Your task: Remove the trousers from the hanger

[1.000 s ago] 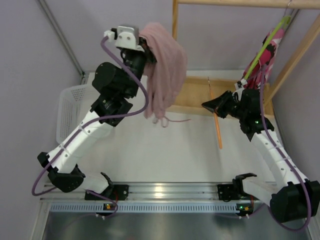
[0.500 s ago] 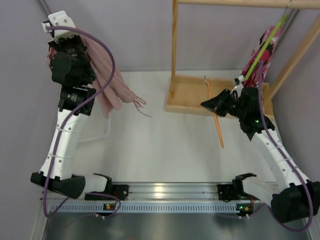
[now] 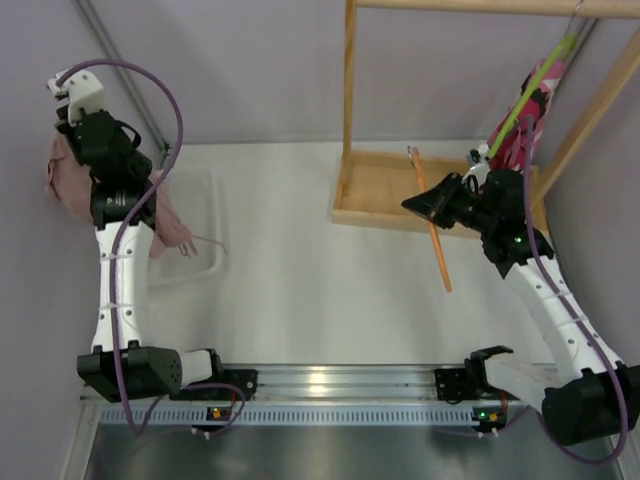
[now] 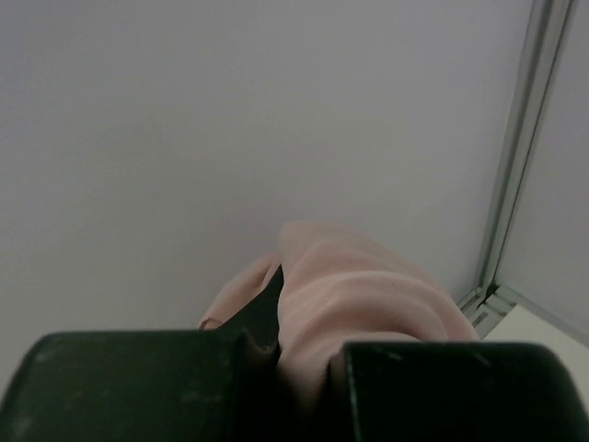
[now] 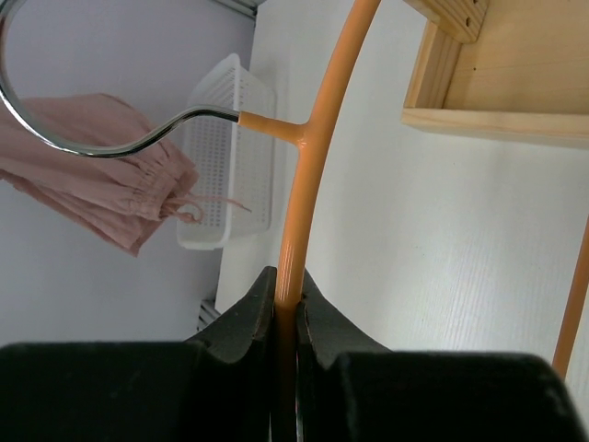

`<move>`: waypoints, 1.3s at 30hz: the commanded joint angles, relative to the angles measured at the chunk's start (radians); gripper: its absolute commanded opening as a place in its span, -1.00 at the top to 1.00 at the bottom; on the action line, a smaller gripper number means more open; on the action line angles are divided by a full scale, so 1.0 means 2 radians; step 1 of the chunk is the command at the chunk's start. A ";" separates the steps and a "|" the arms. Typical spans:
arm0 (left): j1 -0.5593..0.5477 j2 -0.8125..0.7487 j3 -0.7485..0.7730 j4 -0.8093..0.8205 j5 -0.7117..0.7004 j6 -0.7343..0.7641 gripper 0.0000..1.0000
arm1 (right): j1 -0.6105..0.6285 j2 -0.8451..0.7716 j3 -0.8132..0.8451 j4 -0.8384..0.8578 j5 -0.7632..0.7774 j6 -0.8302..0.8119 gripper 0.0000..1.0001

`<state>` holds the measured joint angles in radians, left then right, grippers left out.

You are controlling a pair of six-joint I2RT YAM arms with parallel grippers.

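Observation:
The dusty-pink trousers (image 3: pixel 60 178) hang bunched at the far left, over the white basket, clear of the hanger. My left gripper (image 4: pixel 308 354) is shut on a fold of the trousers (image 4: pixel 363 290), close to the left wall. A drawstring dangles below them (image 3: pixel 200 240). The thin orange hanger (image 3: pixel 438 248) is bare and stands tilted over the table beside the wooden rack. My right gripper (image 3: pixel 418 207) is shut on its arm. In the right wrist view the hanger (image 5: pixel 317 138) runs up from the jaws (image 5: pixel 287 285), with its metal hook (image 5: pixel 110 147) to the left and the trousers (image 5: pixel 101 198) behind.
A white mesh basket (image 3: pixel 208 200) sits on the table at the left, below the trousers. A wooden rack with a tray base (image 3: pixel 385 190) stands at the back right. A lime-green hanger with a red-and-pink patterned garment (image 3: pixel 525 110) hangs from its rail.
My left arm has swung from the middle to the far left wall, carrying the trousers to above the basket. The right arm with the hanger has barely moved.

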<state>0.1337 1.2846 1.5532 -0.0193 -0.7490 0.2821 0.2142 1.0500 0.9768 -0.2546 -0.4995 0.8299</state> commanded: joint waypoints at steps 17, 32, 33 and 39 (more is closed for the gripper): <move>0.007 0.116 -0.145 -0.042 0.129 -0.116 0.95 | 0.009 -0.024 0.093 -0.001 -0.017 -0.039 1.00; 0.007 0.038 -0.078 -0.205 0.237 -0.178 -0.96 | 0.009 -0.036 0.153 -0.037 0.037 -0.005 1.00; 0.008 0.008 -0.078 -0.204 0.252 -0.176 -0.96 | 0.009 -0.035 0.156 -0.038 0.040 0.001 1.00; 0.007 -0.060 -0.059 -0.204 0.368 -0.177 -0.96 | 0.010 -0.015 0.185 -0.038 0.070 0.036 1.00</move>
<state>0.1459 1.2259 1.3911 -0.4286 -0.1692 -0.0574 0.2146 1.0145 1.2572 -0.4278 -0.4072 0.8803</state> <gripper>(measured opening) 0.982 0.083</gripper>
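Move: The left hand holds the pink trousers high near the left wall. The white basket they are taken to has its middle about 45 cm below that hand, some 6 cm to its right and 3 cm farther out. The right hand, still pinching the bare orange hanger, has that basket roughly 62 cm to its left, 8 cm farther out and 25 cm below. The rack's wooden tray lies about 19 cm ahead of the right hand, 4 cm left and 25 cm down. The left fingers let go of the trousers over the basket: the hand first sinks fast by about 30 cm, reaching some 9 cm forward and tipping downward, then opens wide at the bottom. It then lifts off empty, up about 15 cm, drawing back and to the right. The right hand keeps its grip on the orange hanger and raises it about 10 cm. ##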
